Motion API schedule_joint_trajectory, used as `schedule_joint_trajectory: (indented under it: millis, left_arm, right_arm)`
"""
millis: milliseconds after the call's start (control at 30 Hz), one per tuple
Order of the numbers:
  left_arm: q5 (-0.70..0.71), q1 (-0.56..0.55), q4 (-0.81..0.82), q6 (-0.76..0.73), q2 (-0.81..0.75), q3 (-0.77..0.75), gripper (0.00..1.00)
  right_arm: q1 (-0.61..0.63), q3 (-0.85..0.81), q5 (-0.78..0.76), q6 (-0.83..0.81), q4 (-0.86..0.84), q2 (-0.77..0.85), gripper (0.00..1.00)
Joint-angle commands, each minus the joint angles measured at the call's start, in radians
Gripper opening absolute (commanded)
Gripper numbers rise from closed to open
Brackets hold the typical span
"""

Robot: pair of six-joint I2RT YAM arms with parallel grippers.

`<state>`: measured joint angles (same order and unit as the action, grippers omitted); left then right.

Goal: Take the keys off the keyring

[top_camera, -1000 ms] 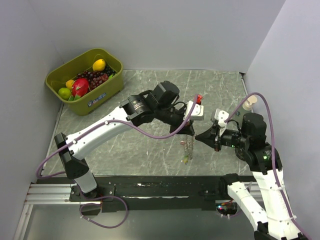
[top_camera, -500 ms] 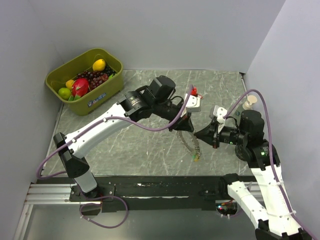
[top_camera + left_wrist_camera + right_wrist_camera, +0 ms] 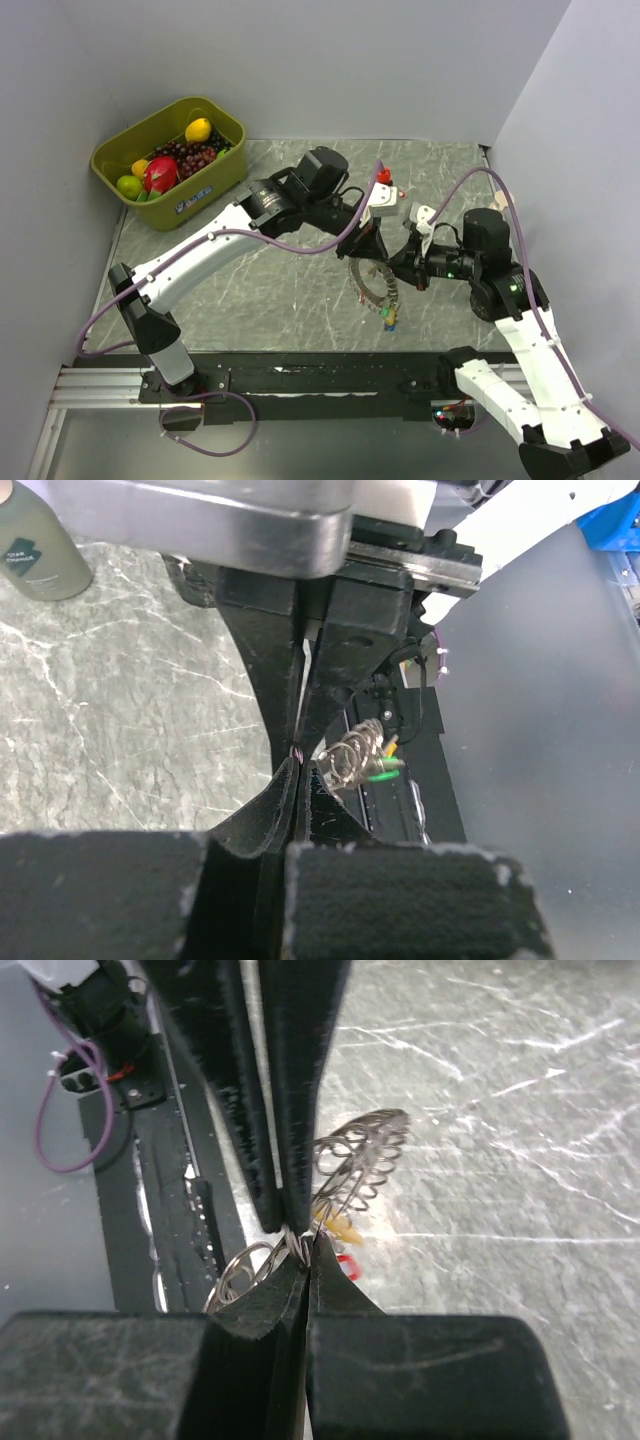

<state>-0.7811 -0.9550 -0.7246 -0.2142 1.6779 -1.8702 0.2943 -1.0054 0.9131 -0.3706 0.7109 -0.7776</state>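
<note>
The keyring (image 3: pixel 375 288), a silvery loop of linked metal rings, hangs above the table between both grippers. The small keys (image 3: pixel 390 318) dangle at its lower end. My left gripper (image 3: pixel 374 252) is shut on the top of the keyring; in the left wrist view its tips (image 3: pixel 300 767) pinch together, with the rings (image 3: pixel 355 758) and a green key (image 3: pixel 385 775) just beyond. My right gripper (image 3: pixel 397 270) is shut on the rings right below the left fingers (image 3: pixel 285 1110). In the right wrist view (image 3: pixel 305 1247) the keyring (image 3: pixel 360 1160), a yellow key (image 3: pixel 340 1230) and a red key (image 3: pixel 347 1265) show.
A green basket (image 3: pixel 215 185) of toy fruit stands at the back left. A small white and red object (image 3: pixel 388 195) lies behind the left gripper. The black base rail (image 3: pixel 330 375) runs along the near table edge, just below the hanging keys.
My right gripper has moved left and shut on the keyring next to the left gripper. The left gripper shifted slightly back, and the hanging keyring swung right.
</note>
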Motion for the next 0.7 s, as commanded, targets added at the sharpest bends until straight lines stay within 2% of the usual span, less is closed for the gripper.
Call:
schedule_joint_trajectory:
  millis: [0,333,667]
  left_arm:
    - [-0.057,-0.005,0.074,0.015,-0.017,-0.037,0.01]
    - [0.031,0.067,0.114,-0.019,-0.121,0.115,0.01]
    - [0.201,0.114,0.183,-0.042,-0.152,0.226,0.01]
  right_arm:
    - [0.012,-0.042,-0.075,0.007,-0.070,0.011,0.00]
    - [-0.035,0.050,-0.318,0.025,-0.114,0.072,0.00]
    - [-0.107,0.065,-0.422,-0.019,-0.126,-0.058,0.00]
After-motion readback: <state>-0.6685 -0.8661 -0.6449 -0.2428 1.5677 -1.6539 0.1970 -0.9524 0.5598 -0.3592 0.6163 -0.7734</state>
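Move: The right hand already pinches the yellow key's small loop, so the key is right below its fingertips, about 2 cm down. The keyring hangs beside it, its middle roughly 2 cm left, 2 cm back and 7 cm lower; a loose red key lies on the table some 24 cm ahead, 5 cm right and 27 cm below. From the left hand the yellow key is about 3 cm right, 1 cm back and 3 cm lower. Right hand draws the yellow key about 9 cm forward-right, swinging clockwise; left carries the keyring forward, left and down. ##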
